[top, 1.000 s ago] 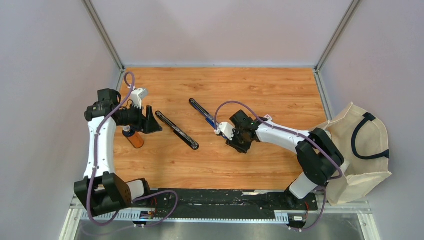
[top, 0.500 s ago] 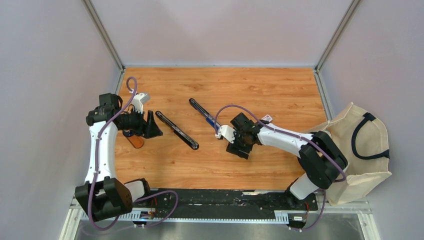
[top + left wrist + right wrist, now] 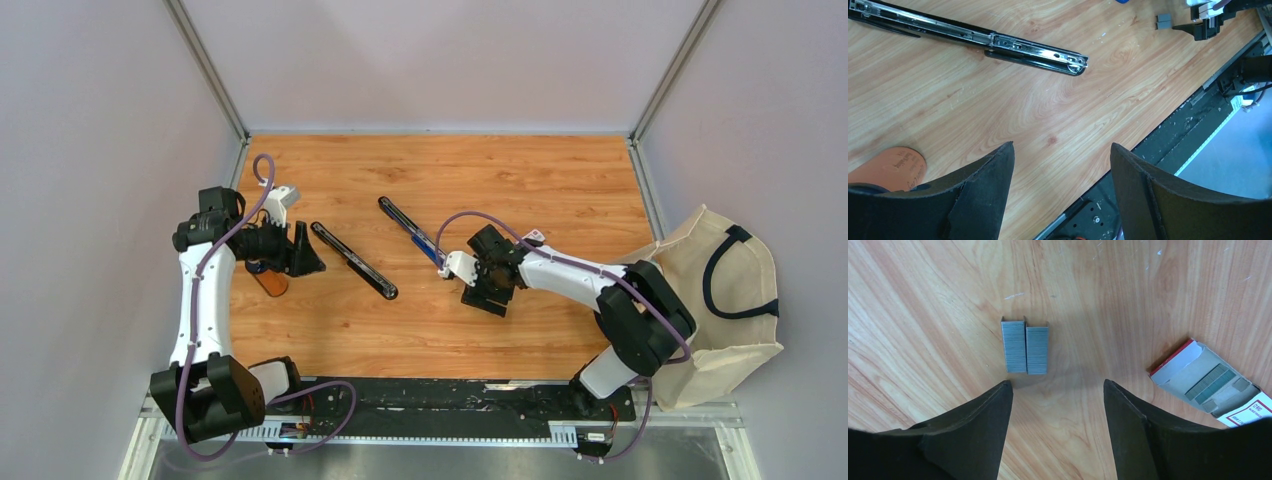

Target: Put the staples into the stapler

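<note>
Two short grey strips of staples (image 3: 1024,346) lie side by side on the wood, just ahead of my right gripper (image 3: 1055,385), which is open and empty. They also show small in the left wrist view as staples (image 3: 1163,21). The stapler (image 3: 352,260) is a long black bar lying open, its chrome magazine (image 3: 998,40) facing up. My left gripper (image 3: 1060,147) hangs open over bare wood, left of the stapler (image 3: 1038,52). In the top view my right gripper (image 3: 484,297) covers the staples, and my left gripper (image 3: 305,255) is near the stapler's far end.
The opened white staple box (image 3: 1205,380) with a red edge lies right of the strips. A second black bar with a blue part (image 3: 408,226) lies between stapler and right arm. An orange object (image 3: 268,280) sits under the left arm. A cloth bag (image 3: 725,300) hangs off the right edge.
My right gripper has opened and drawn slightly right and toward the near edge. The left arm shifted a little early on, then stayed still.
</note>
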Robot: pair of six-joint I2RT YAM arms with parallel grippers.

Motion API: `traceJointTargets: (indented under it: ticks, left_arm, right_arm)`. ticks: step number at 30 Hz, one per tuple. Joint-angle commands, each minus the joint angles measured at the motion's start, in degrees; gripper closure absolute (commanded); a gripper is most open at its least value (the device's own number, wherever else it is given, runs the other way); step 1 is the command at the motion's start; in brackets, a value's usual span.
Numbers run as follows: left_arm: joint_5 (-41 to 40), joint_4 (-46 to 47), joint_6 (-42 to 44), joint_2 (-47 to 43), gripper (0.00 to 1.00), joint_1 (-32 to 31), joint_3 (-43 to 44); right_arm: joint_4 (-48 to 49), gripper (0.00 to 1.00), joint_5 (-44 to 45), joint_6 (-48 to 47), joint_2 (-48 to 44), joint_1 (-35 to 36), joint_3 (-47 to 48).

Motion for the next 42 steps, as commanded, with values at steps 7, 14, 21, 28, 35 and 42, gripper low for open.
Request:
traceJointTargets:
  ticks: [7,14,21,28,35,42]
  left_arm:
    - [0.92,1.66,0.87,-0.23,0.22,0.44,-0.67]
    - [0.74,1.75,0.70,-0.58,0.22,0.44,-0.67]
    - [0.65,1.84,0.52,-0.76,0.22,0.44,-0.84]
    - [0.57,1.92,0.43,-0.85,0.22,0.44,-0.93]
    - [0.48,1.93,0.43,-0.85,0.22,0.44,-1.02]
    - [0.48,2.01,0.43,-0.85,0.22,0.44,-1.02]
  right_arm:
    - [7.22,0.30,3.20,2.84,2.20,1.51,0.85]
    - [10.12,0.33,6.46,4.60,2.99,4.24,1.55]
    - [9.16,0.40,4.44,5.40,3.61,4.68,2.26]
    - [6.88,0.46,-0.13,5.75,5.10,4.77,3.66]
    - [5.56,0.51,-1.98,5.57,6.16,4.59,4.10]
    - [4.15,0.57,-1.98,5.13,7.12,4.15,4.45]
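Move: The front one of two loose staple strips lies about 4 cm to the right hand's left, level ahead and only some 1 cm below it; the back strip sits beside it, about 1 cm nearer the base. The blue stapler's middle is roughly 11 cm ahead and 16 cm left, the staple box some 9 cm ahead and 3 cm right. From the left hand the front strip is about 27 cm right, level ahead, 18 cm lower. The front staple strip is brought between the right hand's open fingers as that hand slides low over the table, about 4.5 cm left, going forward some 2 cm on the way and then easing slightly back. The rear finger pushes the back strip leftward and ends between the two strips, while the gap narrows by roughly a third without shutting. ##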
